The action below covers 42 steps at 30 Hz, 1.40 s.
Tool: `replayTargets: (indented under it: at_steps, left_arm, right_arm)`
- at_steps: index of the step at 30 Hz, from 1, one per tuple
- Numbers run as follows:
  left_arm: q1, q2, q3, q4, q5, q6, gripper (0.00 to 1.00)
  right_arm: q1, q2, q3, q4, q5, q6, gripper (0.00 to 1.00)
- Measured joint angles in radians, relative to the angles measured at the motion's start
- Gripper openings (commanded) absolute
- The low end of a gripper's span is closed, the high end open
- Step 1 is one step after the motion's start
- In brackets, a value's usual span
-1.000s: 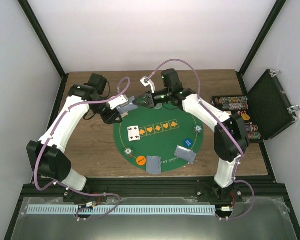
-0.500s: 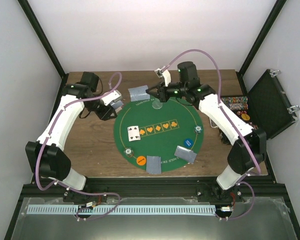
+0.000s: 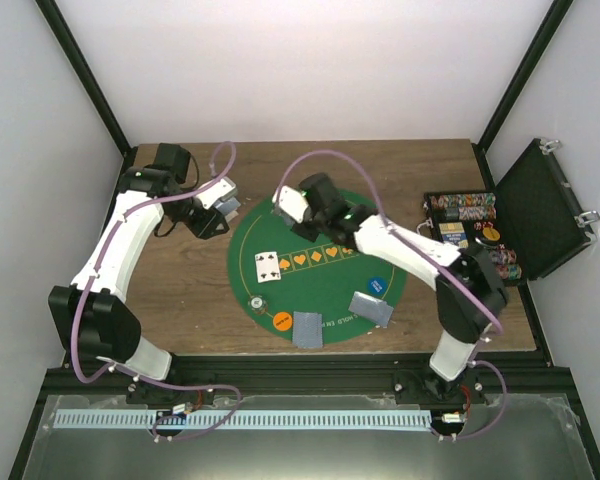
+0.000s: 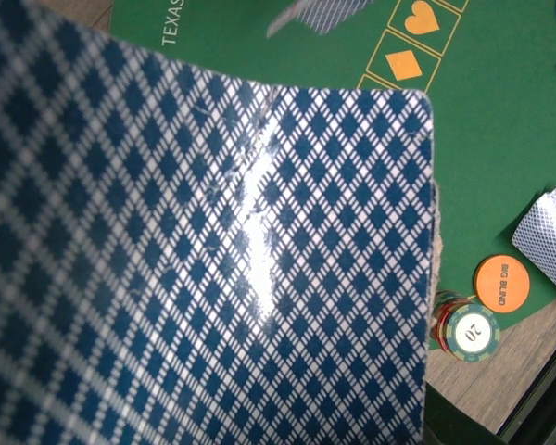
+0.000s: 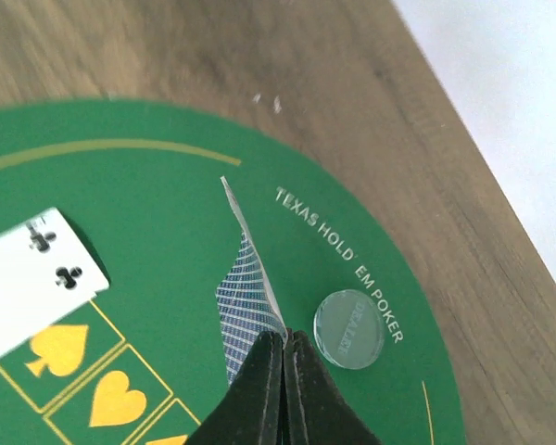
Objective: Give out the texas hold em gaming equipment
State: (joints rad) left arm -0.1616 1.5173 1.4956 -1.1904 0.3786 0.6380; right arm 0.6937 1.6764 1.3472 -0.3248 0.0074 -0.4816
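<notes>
My left gripper (image 3: 218, 208) hovers over bare wood just left of the round green mat (image 3: 325, 290), shut on a stack of playing cards (image 3: 228, 204). In the left wrist view their blue-diamond back (image 4: 213, 260) hides the fingers. Above the far part of the mat, my right gripper (image 3: 298, 207) (image 5: 284, 336) is shut on the edge of a single card (image 5: 246, 287), held on edge beside the clear dealer disc (image 5: 349, 329). On the mat lie a face-up clubs card (image 3: 268, 265), two face-down cards (image 3: 307, 329) (image 3: 372, 308), an orange disc (image 3: 282, 321), a blue disc (image 3: 377, 285) and a chip (image 3: 255, 302).
An open black case (image 3: 540, 205) with rows of poker chips (image 3: 465, 208) stands on the table's right side. My right forearm (image 3: 410, 245) crosses the right part of the mat. Black frame posts stand at the back corners.
The right gripper pulled away from the left one with one card, swung past the mat's far edge, then came back over the mat. The left gripper drew back off the mat to the left.
</notes>
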Motion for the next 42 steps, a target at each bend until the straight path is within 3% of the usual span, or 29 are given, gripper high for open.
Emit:
replayTargets:
  at_steps: [7, 12, 42]
  left_arm:
    - [0.003, 0.000, -0.001, 0.000, 0.000, -0.003, 0.41]
    - [0.005, 0.000, -0.005, 0.000, 0.000, -0.002, 0.41]
    - [0.007, 0.000, -0.005, 0.000, 0.000, 0.002, 0.41]
  right_arm:
    - [0.115, 0.130, -0.105, 0.122, 0.224, -0.241, 0.01]
    - [0.164, 0.160, -0.209, 0.148, 0.282, -0.336, 0.01]
    - [0.228, 0.219, -0.248, 0.116, 0.186, -0.386, 0.01]
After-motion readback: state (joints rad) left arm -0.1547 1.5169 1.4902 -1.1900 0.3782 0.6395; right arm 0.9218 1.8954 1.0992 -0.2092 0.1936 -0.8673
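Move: Below the right hand, which already pinches one card, the open spot on the board row beside the face-up four of clubs is about 6 cm back, 4 cm to its left and 19 cm down. The four of clubs is 6 cm farther left of that spot and 1 cm nearer. The clear dealer button stands 8 cm ahead of the hand and 2 cm to its right. From the left hand, the spot lies level, roughly 18 cm to the right and 20 cm down. Swinging down fast, the right hand drops about 18 cm while drawing back some 8 cm towards the board row, just right of the four of clubs. The wrist turns roughly 40 degrees, bringing the fingers steeper and slightly counter-clockwise. After the quick drop it only creeps back low over the mat, fingers still shut on the card's edge, the card's far end down at the mat. ##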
